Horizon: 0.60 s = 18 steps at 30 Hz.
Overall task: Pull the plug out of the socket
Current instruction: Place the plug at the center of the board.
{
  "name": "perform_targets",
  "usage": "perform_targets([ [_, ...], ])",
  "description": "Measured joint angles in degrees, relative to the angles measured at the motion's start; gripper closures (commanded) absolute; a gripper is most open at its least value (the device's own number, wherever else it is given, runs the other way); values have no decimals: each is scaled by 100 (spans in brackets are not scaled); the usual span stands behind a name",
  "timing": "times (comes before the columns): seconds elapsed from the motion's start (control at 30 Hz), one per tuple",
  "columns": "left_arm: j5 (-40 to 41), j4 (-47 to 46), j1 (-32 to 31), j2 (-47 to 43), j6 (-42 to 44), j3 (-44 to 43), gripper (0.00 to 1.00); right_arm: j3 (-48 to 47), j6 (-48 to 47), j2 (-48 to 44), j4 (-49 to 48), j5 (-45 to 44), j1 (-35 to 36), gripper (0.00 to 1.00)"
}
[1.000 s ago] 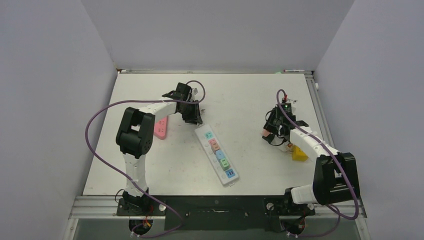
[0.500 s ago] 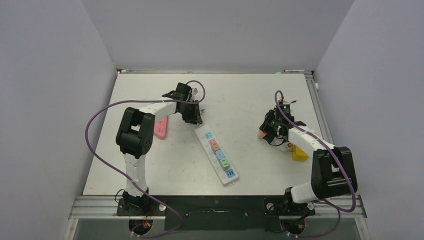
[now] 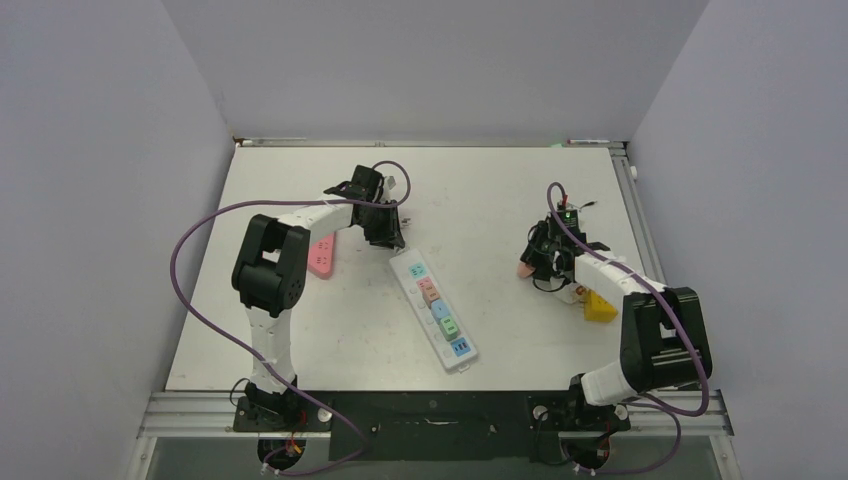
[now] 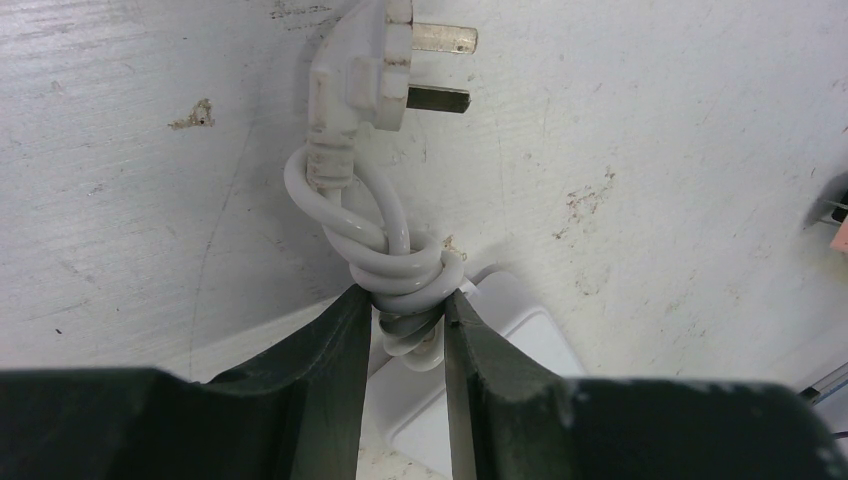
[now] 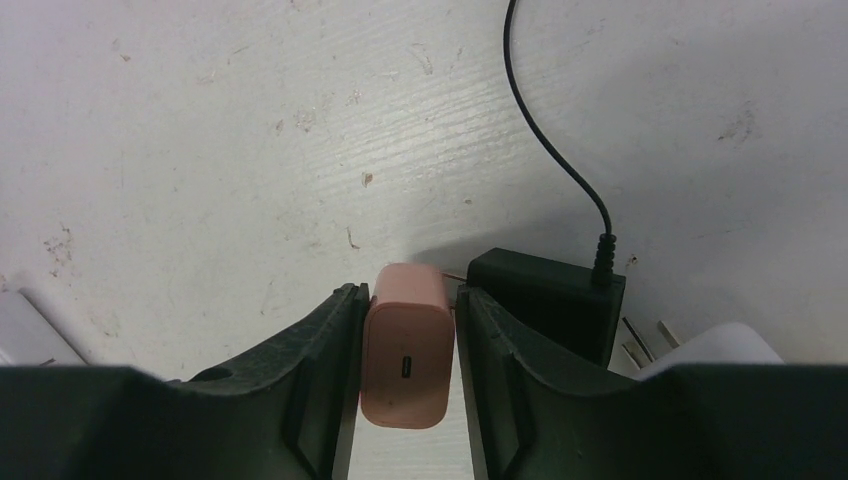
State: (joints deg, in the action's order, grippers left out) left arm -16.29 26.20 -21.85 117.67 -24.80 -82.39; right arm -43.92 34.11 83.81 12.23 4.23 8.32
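Note:
The socket is a white power strip (image 3: 433,309) with coloured outlets, lying diagonally mid-table with nothing plugged into it. My left gripper (image 3: 393,243) is at its far end, shut on the strip's coiled white cable (image 4: 400,262). The cable's own white plug (image 4: 365,65) lies loose on the table beyond. On the right, a pink plug (image 5: 407,345) sits between the fingers of my right gripper (image 5: 408,295), which is partly open, low over the table. From above it shows as a pink spot (image 3: 523,270) at the gripper tip.
A black adapter (image 5: 545,295) with a thin black cord lies just right of the pink plug. A yellow block (image 3: 599,307) sits beside the right arm. A pink piece (image 3: 322,256) lies left of the strip, by the left arm.
My right wrist has moved down slightly with the pink plug still between its fingers. The left arm and the power strip have not moved.

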Motion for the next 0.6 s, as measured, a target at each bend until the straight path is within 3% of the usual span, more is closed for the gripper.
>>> perform_targets([
  [0.3, 0, 0, 0, 0, 2, 0, 100, -13, -39, 7, -44, -68, 2, 41],
  [0.43, 0, 0, 0, 0, 0, 0, 100, -17, -55, -4, -61, -96, 2, 40],
  [0.6, 0, 0, 0, 0, 0, 0, 100, -26, -85, -24, -48, -105, 2, 24],
])
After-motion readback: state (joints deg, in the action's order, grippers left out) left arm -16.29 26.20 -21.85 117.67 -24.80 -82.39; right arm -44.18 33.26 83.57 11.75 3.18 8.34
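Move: Between the right fingertips sits the pink plug, its middle within about 1 cm of the hand point and slightly low. The black adapter lies some 5 cm to the right of that hand, about level with it; the white box is roughly 8 cm right and 5 cm back, and the power strip's middle some 18 cm left and 8 cm back. From the left hand the pink plug is about 24 cm right and 5 cm back. Opening its fingers from about a third to two thirds of their full spread, the right hand lets go of the pink plug just left of the black adapter. The hand itself all but stays put, easing only about half a centimetre forward with its fingers still pointing forward and down, one on either side of the released plug. ##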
